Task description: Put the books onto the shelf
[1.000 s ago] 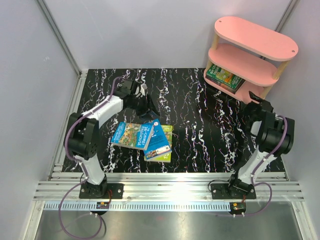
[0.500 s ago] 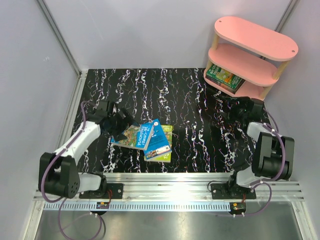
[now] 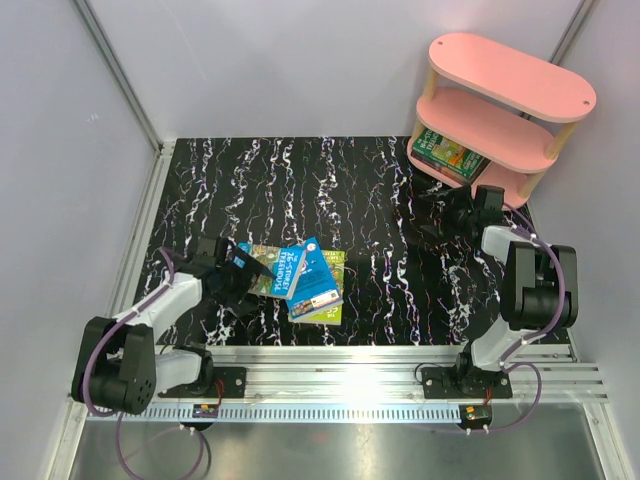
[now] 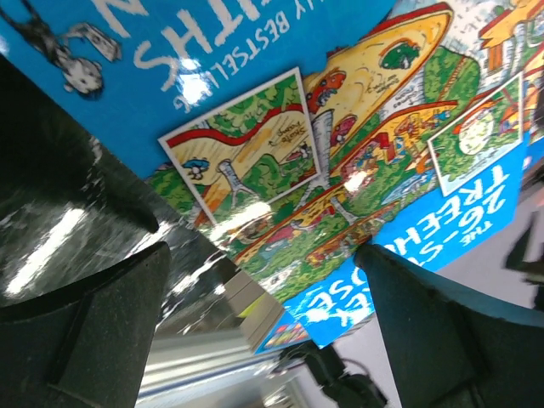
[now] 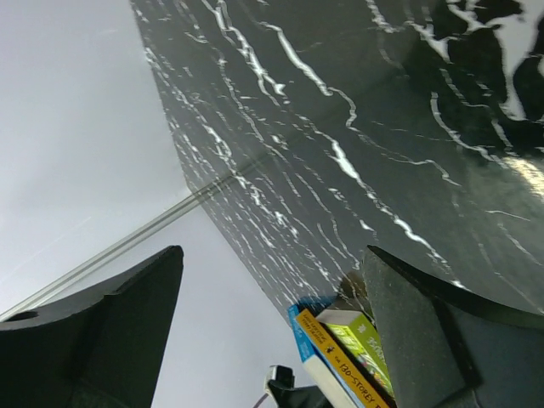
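Three books lie fanned in a pile on the black marbled table: a blue and green treehouse book (image 3: pixel 277 275), a blue one (image 3: pixel 316 281) and a yellow-green one (image 3: pixel 336 262) underneath. My left gripper (image 3: pixel 250 272) is open over the left end of the treehouse book (image 4: pixel 340 161), whose cover fills the left wrist view beyond the open gripper (image 4: pixel 263 314). The pink shelf (image 3: pixel 510 100) stands at the back right, with books (image 3: pixel 452 157) on its lowest tier. My right gripper (image 3: pixel 440 215) is open and empty, low over the table in front of the shelf, pointing left. The right wrist view shows the pile (image 5: pixel 340 357) far off beyond the open gripper (image 5: pixel 272 331).
Grey walls close in the table on the left, back and right. An aluminium rail (image 3: pixel 330 375) runs along the near edge by the arm bases. The shelf's two upper tiers (image 3: pixel 490 125) hold nothing.
My left arm swung from behind the pile down to its left side, and its gripper opened. My right arm reached left in front of the shelf, jaws opening wider.
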Controlling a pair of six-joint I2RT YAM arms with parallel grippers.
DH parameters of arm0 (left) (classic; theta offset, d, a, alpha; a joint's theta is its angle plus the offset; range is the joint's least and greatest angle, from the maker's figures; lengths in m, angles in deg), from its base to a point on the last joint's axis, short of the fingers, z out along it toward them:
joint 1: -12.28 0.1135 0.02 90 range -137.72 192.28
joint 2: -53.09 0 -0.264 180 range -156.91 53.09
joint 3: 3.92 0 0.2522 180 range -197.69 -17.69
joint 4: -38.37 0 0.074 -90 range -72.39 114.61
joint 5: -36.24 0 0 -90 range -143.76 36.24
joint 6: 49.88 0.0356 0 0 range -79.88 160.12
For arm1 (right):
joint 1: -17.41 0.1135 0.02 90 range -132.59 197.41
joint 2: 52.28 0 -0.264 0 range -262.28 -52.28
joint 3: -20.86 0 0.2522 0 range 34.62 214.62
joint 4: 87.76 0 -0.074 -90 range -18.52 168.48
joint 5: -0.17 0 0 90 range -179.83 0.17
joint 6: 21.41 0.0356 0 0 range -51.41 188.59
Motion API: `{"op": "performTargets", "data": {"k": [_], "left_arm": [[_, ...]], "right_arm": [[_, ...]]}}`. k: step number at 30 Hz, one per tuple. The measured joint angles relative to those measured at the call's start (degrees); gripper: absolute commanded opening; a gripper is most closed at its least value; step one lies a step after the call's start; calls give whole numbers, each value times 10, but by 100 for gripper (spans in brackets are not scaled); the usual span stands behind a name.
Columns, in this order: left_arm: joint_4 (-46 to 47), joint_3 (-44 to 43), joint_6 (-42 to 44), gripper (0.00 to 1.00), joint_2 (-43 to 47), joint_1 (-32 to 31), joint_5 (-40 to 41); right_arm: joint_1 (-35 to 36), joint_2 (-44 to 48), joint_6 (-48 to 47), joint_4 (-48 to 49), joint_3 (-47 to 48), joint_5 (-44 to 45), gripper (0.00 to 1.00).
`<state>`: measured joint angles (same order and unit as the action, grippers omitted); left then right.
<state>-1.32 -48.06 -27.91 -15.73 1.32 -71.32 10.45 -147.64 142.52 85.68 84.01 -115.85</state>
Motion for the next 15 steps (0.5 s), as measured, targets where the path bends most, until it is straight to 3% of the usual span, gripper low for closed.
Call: {"op": "performTargets", "data": {"k": [7, 9, 13, 14, 15], "left_arm": [[65, 19, -75, 98, 0, 0, 55], [78, 20, -91, 94, -7, 0, 71], [144, 16, -119, 68, -51, 0, 75], [165, 12, -126, 53, -69, 0, 76], [181, 6, -131, 44, -89, 0, 78]], "right_arm": [[0, -5, -21, -15, -7, -2, 93], [0, -6, -27, -19, -5, -3, 93], [0, -16, -40, -26, 3, -6, 92], [0, -17, -43, -28, 3, -6, 92], [0, -19, -45, -30, 4, -7, 92]]}}
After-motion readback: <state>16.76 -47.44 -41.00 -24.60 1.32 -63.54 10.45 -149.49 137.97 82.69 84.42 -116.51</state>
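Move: The blue 26-Storey Treehouse book lies with its middle about 5 cm straight ahead of the left hand and some 3 cm below it, its near long edge between the open fingers. From that hand, the second blue book is about 14 cm to the right and 3 cm ahead, and the green-yellow book under it about 16 cm right and 1 cm ahead, both slightly lower. For the right hand, the 26-Storey book is roughly 46 cm left, 16 cm back and 9 cm down. The left hand, pointing down with one finger over the cover of the 26-Storey Treehouse book and the other on its near side, travels forward about 6.5 cm and sinks a centimetre or so, turning some 15 degrees counter-clockwise, its near finger pushing along the book's near long edge. Over the last part it quickens, and the fingers start to shut over that edge, from wide open to somewhat over half open, while the empty right hand only sinks about 2 cm above bare table. ##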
